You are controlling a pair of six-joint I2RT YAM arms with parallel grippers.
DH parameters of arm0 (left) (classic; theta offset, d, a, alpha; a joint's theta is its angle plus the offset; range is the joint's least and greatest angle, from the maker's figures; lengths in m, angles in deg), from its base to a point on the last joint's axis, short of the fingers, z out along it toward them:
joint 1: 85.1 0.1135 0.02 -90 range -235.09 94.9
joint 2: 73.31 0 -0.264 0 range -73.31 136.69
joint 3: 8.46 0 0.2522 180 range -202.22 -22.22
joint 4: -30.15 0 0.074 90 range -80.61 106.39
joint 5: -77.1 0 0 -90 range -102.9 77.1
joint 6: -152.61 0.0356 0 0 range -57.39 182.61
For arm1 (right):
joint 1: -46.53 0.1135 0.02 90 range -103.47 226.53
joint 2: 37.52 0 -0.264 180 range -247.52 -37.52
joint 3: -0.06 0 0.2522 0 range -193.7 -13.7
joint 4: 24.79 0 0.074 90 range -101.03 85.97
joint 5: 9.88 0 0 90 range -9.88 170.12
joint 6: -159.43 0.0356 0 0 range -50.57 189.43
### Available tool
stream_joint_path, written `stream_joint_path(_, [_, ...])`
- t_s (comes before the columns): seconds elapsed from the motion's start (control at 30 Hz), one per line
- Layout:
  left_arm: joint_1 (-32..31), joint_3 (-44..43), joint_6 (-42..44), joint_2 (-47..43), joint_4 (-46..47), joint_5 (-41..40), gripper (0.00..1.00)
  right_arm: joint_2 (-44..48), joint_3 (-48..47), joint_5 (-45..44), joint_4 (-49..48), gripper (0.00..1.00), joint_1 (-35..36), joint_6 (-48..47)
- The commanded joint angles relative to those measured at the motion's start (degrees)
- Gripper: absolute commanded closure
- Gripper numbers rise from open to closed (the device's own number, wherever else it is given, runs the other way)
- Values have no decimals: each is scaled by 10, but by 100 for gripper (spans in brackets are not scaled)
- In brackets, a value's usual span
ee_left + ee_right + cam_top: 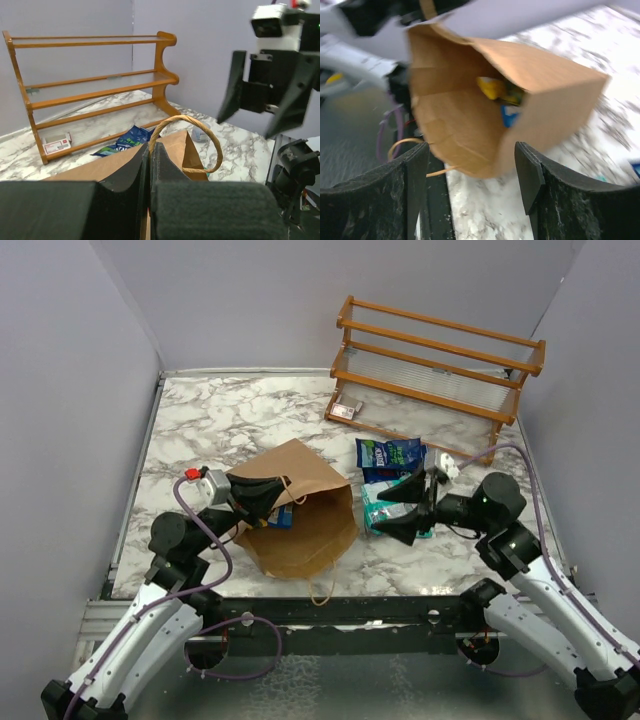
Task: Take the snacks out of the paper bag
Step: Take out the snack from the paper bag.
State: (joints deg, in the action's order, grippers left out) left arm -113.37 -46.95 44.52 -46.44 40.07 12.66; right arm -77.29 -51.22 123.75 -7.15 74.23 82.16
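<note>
The brown paper bag (310, 525) lies on its side in the middle of the table, mouth toward the right arm. My left gripper (268, 502) is shut on its upper edge at the twisted handle (186, 142), holding the mouth up. Inside the bag (470, 120) a yellow packet (492, 87) and a blue packet (509, 115) show. My right gripper (472, 165) is open just outside the mouth, nothing between its fingers. A blue snack packet (390, 452) and a teal one (368, 502) lie on the table right of the bag.
A wooden rack (440, 365) stands at the back right, with a small pale box (347, 410) on its lowest shelf. A small clear cup (445, 465) sits near the rack's front leg. Grey walls close in the left and right sides.
</note>
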Motion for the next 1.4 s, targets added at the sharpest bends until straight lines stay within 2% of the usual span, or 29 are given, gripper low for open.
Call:
stream_joint_path(0.0, [-1,-7,-14,-7,30,14,100,24,50,64,-103,33,93,-95])
stream_joint_path(0.13, [-1,-21,-14,10,24,7,100,-9,38,-10,-94,36,196,-195])
stream_joint_path(0.3, [-1,-13,-36,6,36,1,100,-126,11,-126,-126,41,304,-283])
stream_joint_path(0.37, [-1,-5,-45,-7,39,-6,100,-181,-1,-131,-137,52,326,-343])
stream_joint_path(0.5, [-1,3,-65,-28,33,-17,100,-267,1,-232,-239,55,384,-397])
stream_joint_path(0.57, [-1,5,-74,-33,34,-18,100,-312,5,-295,-299,55,397,-402])
stream_joint_path(0.67, [-2,8,-82,-33,33,-12,100,-382,-17,-336,-336,56,405,-418])
stream_joint_path(0.8, [-2,8,-84,-24,29,19,100,-460,-35,-346,-371,57,421,-441])
stream_joint_path(1.0, [-2,9,-95,-27,25,32,100,-551,-39,-429,-475,56,428,-436])
stream_joint_path(1.13, [-2,16,-98,-38,23,22,100,-600,-41,-447,-564,55,428,-428])
stream_joint_path(1.37, [-2,6,-103,-38,18,25,100,-698,-94,-450,-621,54,428,-423])
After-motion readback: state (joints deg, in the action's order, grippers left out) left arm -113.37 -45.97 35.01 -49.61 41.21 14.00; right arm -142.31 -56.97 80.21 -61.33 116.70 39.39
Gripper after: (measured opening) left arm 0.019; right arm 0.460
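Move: The blue snack lies inside the paper bag, about 20 cm to the right hand's left, 4 cm ahead and 21 cm below; the yellow-green snack sits some 8 cm farther left and 2 cm farther out than it. The aqua snack bag is on the table, 9 cm ahead of the right hand, 7 cm to its right and 24 cm down. From the left hand the blue snack is about 2 cm ahead, 6 cm left and 27 cm below. Right hand dips back 8 cm, then goes left and down into the held-up bag, rolling 45 degrees, fingers narrowing. ##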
